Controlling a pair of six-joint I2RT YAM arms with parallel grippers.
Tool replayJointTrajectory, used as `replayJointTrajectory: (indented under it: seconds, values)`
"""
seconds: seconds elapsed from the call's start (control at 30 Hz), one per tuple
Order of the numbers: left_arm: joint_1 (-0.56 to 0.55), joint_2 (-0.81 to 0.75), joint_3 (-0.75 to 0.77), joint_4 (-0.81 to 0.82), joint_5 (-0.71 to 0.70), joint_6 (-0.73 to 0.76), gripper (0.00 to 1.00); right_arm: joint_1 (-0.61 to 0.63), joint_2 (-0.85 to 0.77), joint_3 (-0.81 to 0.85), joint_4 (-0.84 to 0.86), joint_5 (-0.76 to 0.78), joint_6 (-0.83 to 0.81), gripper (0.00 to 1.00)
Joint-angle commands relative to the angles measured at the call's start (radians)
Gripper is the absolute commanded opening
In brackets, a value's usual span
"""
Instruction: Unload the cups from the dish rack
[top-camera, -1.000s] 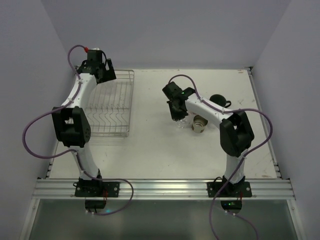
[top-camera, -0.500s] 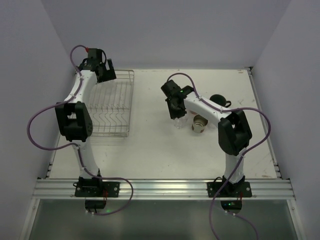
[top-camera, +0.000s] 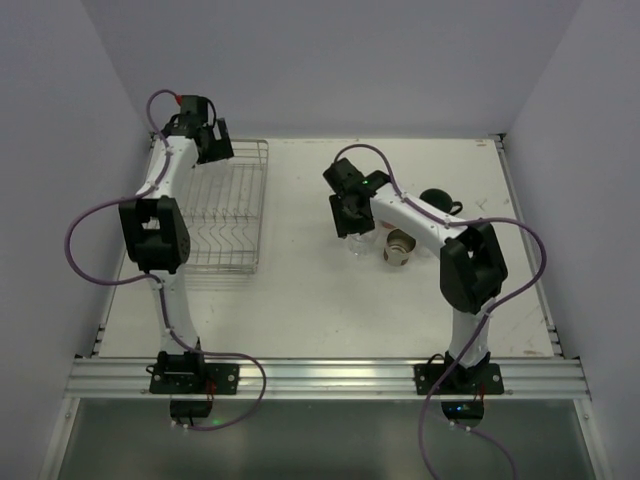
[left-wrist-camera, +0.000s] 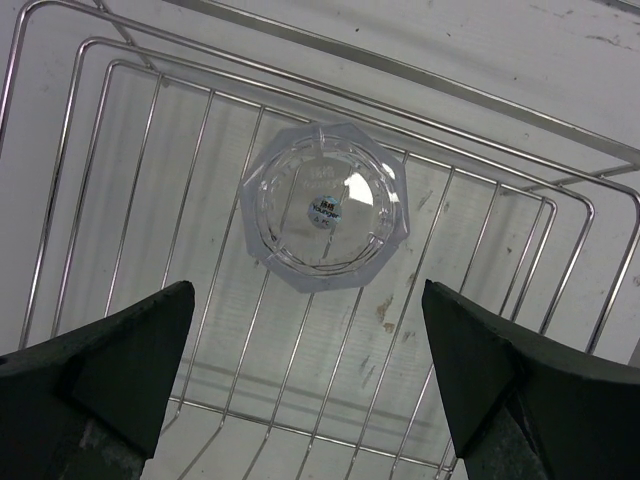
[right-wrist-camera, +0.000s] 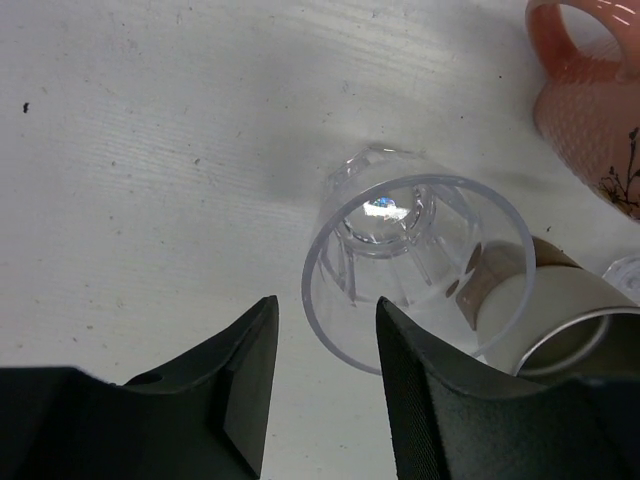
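The dish rack (top-camera: 228, 215) stands at the left of the table. One clear glass (left-wrist-camera: 322, 205) with an eight-sided base sits upside down in the dish rack (left-wrist-camera: 130, 180). My left gripper (top-camera: 212, 141) (left-wrist-camera: 308, 300) hangs open above it, its fingers wide apart and touching nothing. Mid-table, another clear glass (right-wrist-camera: 415, 265) (top-camera: 357, 245) stands upright. My right gripper (top-camera: 350, 218) (right-wrist-camera: 326, 305) is open just above this glass, with the near part of the rim loose between the jaws. Beside the glass are a tan cup (top-camera: 399, 247) (right-wrist-camera: 560, 310), a salmon-pink mug (right-wrist-camera: 585, 95) and a dark green mug (top-camera: 437, 200).
The rim of another clear glass (right-wrist-camera: 625, 275) shows at the right edge of the right wrist view. Purple cables loop beside both arms. Walls close the table in at the back and on both sides.
My right gripper's jaws have parted and let go of the upright clear glass, which stays on the table. My left gripper has shifted a little over the rack's far end, still open.
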Motion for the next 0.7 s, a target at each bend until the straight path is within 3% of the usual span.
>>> replayJointTrajectory:
  seconds: [0.0, 0.43, 0.53, 0.63, 0.67]
  values:
    - [0.009, 0.028, 0.073, -0.025, -0.030, 0.035, 1.00, 0.013, -0.114, 0.002, 0.004, 0.022, -0.008, 0.47]
    - [0.009, 0.154, 0.185, -0.026, -0.018, 0.030, 1.00, 0.028, -0.330, -0.130, 0.013, 0.042, 0.009, 0.48]
    - [0.009, 0.184, 0.227, -0.030, 0.002, 0.031, 0.95, 0.028, -0.355, -0.150, 0.012, 0.050, 0.012, 0.48]
    - [0.009, 0.206, 0.264, -0.036, 0.037, 0.028, 0.65, 0.027, -0.375, -0.162, 0.010, 0.048, 0.013, 0.48]
    - [0.009, 0.209, 0.276, -0.045, 0.041, 0.024, 0.27, 0.028, -0.384, -0.163, 0.007, 0.047, 0.016, 0.48]
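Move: The clear cup still upside down in the rack is about 5 cm ahead of my left hand, dead in line, its middle some 7 cm below. The rack's far rail runs 4 cm beyond that cup and its right rail 12 cm to the cup's right. The cup I have set down centres 3 cm ahead, 2 cm right and 4 cm below my right hand; the steel cup stands 9 cm right of that cup, and the pink mug 7 cm right and 9 cm farther out. I sink my wide-open left hand forward and down about 5 cm to straddle the base of the upside-down cup, then start closing until the fingers meet its sides. Meanwhile I draw my right hand up about 8 cm, freeing its half-open fingers from the rim of the cup on the table, then ease back some 4 cm and a little right, the fingers tipping up about 10 degrees. ##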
